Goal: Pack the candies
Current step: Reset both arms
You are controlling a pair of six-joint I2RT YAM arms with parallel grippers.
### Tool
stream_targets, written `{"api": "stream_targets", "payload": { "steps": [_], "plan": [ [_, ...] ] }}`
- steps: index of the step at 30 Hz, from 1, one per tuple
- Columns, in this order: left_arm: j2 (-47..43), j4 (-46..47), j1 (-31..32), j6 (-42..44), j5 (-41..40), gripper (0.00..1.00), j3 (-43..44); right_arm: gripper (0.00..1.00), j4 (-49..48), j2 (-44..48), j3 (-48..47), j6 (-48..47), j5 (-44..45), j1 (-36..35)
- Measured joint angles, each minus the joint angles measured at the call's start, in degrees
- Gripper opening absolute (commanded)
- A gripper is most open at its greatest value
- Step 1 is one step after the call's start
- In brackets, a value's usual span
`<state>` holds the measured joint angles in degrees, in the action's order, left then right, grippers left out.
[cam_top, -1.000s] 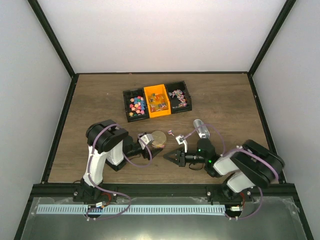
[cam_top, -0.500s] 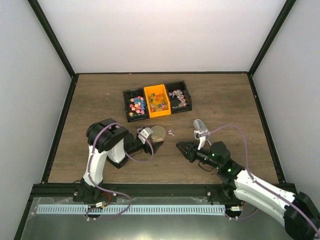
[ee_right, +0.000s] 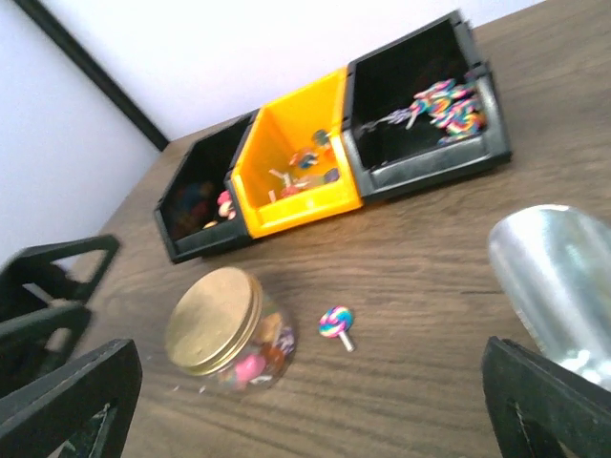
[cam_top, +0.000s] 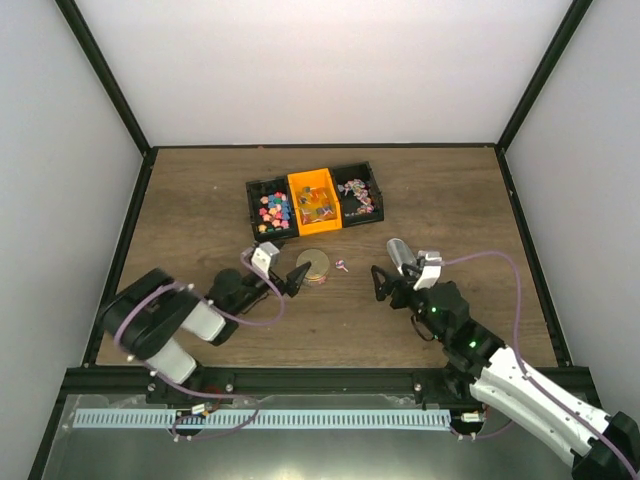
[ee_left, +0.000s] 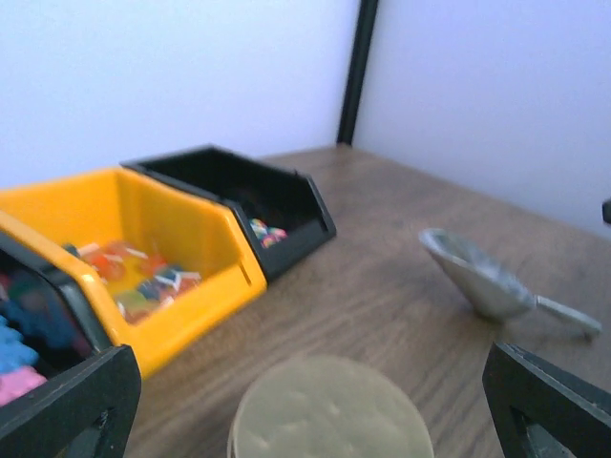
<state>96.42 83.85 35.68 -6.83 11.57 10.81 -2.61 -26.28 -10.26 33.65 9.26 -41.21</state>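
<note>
A clear jar (ee_right: 250,345) with a gold lid (ee_right: 212,318) stands on the table, with candies (ee_right: 256,360) showing through its glass. More candies fill the black left bin (cam_top: 268,208), the orange bin (cam_top: 313,203) and the black right bin (cam_top: 360,197). One swirl lollipop (ee_right: 336,322) lies loose right of the jar. My left gripper (cam_top: 297,278) is open just left of the jar (cam_top: 315,265), its fingers on either side of the lid (ee_left: 329,405) without touching it. My right gripper (cam_top: 381,284) is open and empty, facing the jar from the right.
A metal scoop (cam_top: 400,255) lies on the wood beside the right gripper, seen also as a scoop (ee_right: 558,277) in the right wrist view. Black frame posts border the table on both sides and at the back.
The right gripper went from shut to open while its arm rose and moved right, away from the jar. The left arm rose and moved slightly forward, so its open gripper sits just left of the jar.
</note>
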Motion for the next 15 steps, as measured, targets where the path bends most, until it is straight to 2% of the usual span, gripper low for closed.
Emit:
{"api": "stream_targets", "payload": {
  "steps": [6,10,15],
  "plan": [
    [-23.6,-18.7,1.4,-0.9,-6.3,1.00,-0.2,1.00,4.8,-5.3,-7.5,-0.7,8.5,0.0],
    [-42.4,-34.7,2.1,-2.1,-12.8,1.00,-0.1,1.00,7.2,-8.4,-12.4,-1.4,13.0,0.0],
    [-58.8,-55.1,2.2,-6.3,-21.4,1.00,0.6,1.00,10.6,-10.7,-17.7,-2.6,15.8,0.0]
  ]
}}
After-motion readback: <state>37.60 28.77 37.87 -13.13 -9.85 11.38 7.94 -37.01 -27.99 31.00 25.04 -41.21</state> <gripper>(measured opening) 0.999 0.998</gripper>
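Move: Just right of the left hand stands the lidded candy jar, about 5 cm off, 1 cm ahead and 9 cm below. The loose lollipop lies some 7 cm to the right of the jar, level with it, while the yellow bin is about 17 cm beyond the jar. From the right hand the jar is roughly 17 cm left, 6 cm ahead and 12 cm below; the scoop lies about 8 cm ahead, 5 cm right and 14 cm below. Drawing clear of the lidded jar, the empty left hand climbs about 10 cm and swings some 8 cm left, easing back slightly near the end and turning about 20 degrees counter-clockwise. The right hand rises about 6 cm while moving forward and right, away from the jar, turning some 15 degrees clockwise. Both grippers stay wide open and touch nothing. ##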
